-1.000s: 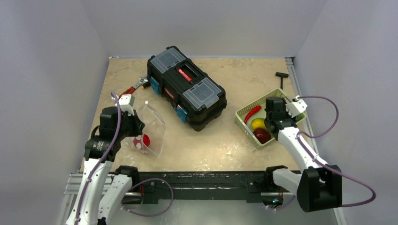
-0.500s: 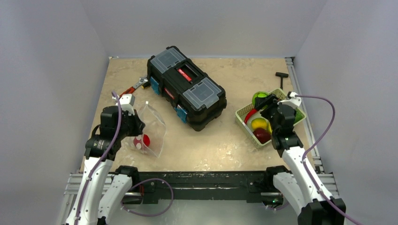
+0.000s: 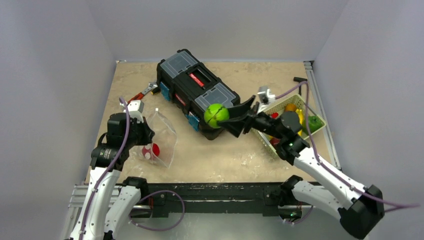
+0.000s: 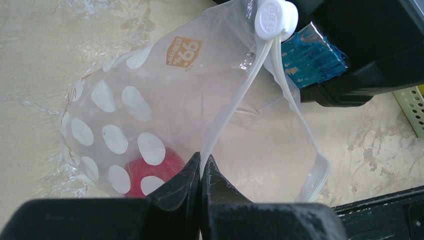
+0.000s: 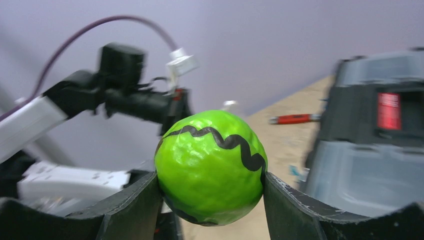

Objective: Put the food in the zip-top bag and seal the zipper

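Note:
My right gripper (image 3: 218,115) is shut on a green round toy fruit (image 3: 216,114) with a black wavy line, held in the air in front of the black toolbox; in the right wrist view the fruit (image 5: 210,167) fills the gap between the fingers. At the left stands the dotted clear zip-top bag (image 3: 162,137), its mouth held open. My left gripper (image 4: 201,162) is shut on the mouth's zipper strip (image 4: 235,105). A red food piece (image 4: 150,172) lies inside the bag. The white slider (image 4: 272,17) sits at the strip's far end.
The black toolbox (image 3: 197,92) stands mid-table between the bag and the pale green basket (image 3: 283,102). The basket holds yellow (image 3: 295,107), green (image 3: 314,122) and red (image 3: 274,116) pieces. A red-handled wrench (image 3: 142,94) lies behind the bag. A small black tool (image 3: 299,79) lies far right.
My right gripper has lifted the green fruit out of the basket and swung it left to the front of the toolbox. The left gripper and bag have not moved.

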Robot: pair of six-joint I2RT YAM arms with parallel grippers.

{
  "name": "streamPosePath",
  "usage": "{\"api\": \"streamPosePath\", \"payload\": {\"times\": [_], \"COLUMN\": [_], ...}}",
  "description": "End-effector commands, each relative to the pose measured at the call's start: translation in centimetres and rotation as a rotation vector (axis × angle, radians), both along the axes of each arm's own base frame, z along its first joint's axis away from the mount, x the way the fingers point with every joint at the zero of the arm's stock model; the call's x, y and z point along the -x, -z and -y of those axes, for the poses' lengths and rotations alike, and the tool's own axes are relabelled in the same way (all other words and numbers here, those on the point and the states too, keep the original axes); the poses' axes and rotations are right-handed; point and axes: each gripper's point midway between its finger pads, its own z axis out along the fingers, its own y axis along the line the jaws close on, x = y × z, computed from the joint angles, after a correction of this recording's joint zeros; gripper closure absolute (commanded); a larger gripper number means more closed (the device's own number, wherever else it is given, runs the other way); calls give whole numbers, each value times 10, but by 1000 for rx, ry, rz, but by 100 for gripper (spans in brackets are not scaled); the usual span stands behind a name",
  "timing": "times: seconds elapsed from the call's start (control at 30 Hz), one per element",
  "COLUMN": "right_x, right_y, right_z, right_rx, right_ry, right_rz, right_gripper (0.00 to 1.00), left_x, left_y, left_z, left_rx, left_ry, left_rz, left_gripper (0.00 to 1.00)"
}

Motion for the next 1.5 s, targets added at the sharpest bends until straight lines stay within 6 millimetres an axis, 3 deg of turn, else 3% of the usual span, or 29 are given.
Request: {"api": "streamPosePath", "payload": {"times": [0.0,0.27,0.47,0.63,0.7,0.83,1.3,1.47], "right_x": [31,47,27,7,2,1,1,-1], "right_y": [-14,19,54,70,73,77,105,96], "right_z": [-56,-155,-195,-212,-215,-223,-242,-246], "right_rx": [63,197,295,377,395,397,528,522], "right_ry": [-140,-93,59,142,161,153,128,134], "right_rz": [118,59,-12,-16,-20,-27,-41,-40], "right_gripper": [100,100,100,96,89,65,19,2], "left_x": [-6,-5,-4,-3,-3,-2,0,1], "left_y": [-17,-18,-18,-18,-18,-19,-19,-21], "left_z": [3,3,4,6,7,9,10,10], "left_rx": [14,14,17,24,27,34,36,37], "left_ry": [13,12,18,31,36,47,48,49], "left_rz": [62,67,71,67,66,67,64,76], "left_gripper": [100,100,100,100,100,100,100,100]}}
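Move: The mouth of the zip-top bag, where the right hand is taking the green watermelon ball, lies about 23 cm to its left, nearly level fore and aft, and roughly 16 cm below. The zipper slider stands some 26 cm left and 10 cm ahead, and the red fruit in the bag about 31 cm left and 2 cm back, 25 cm down. The toolbox's middle is roughly 20 cm ahead and 10 cm left, some 19 cm lower. From the left hand the mouth is about 5 cm to the right, slightly below. Leftward and down in a quick arc, bowing back about 6 cm and then forward again, the right hand carries the watermelon ball some 24 cm left and 13 cm lower to the bag mouth. It tips its fingers down by about 30 degrees, slows over the mouth, then opens wide and lets go of the ball, while the shut left fingers keep the bag's lip pinched almost in place. ##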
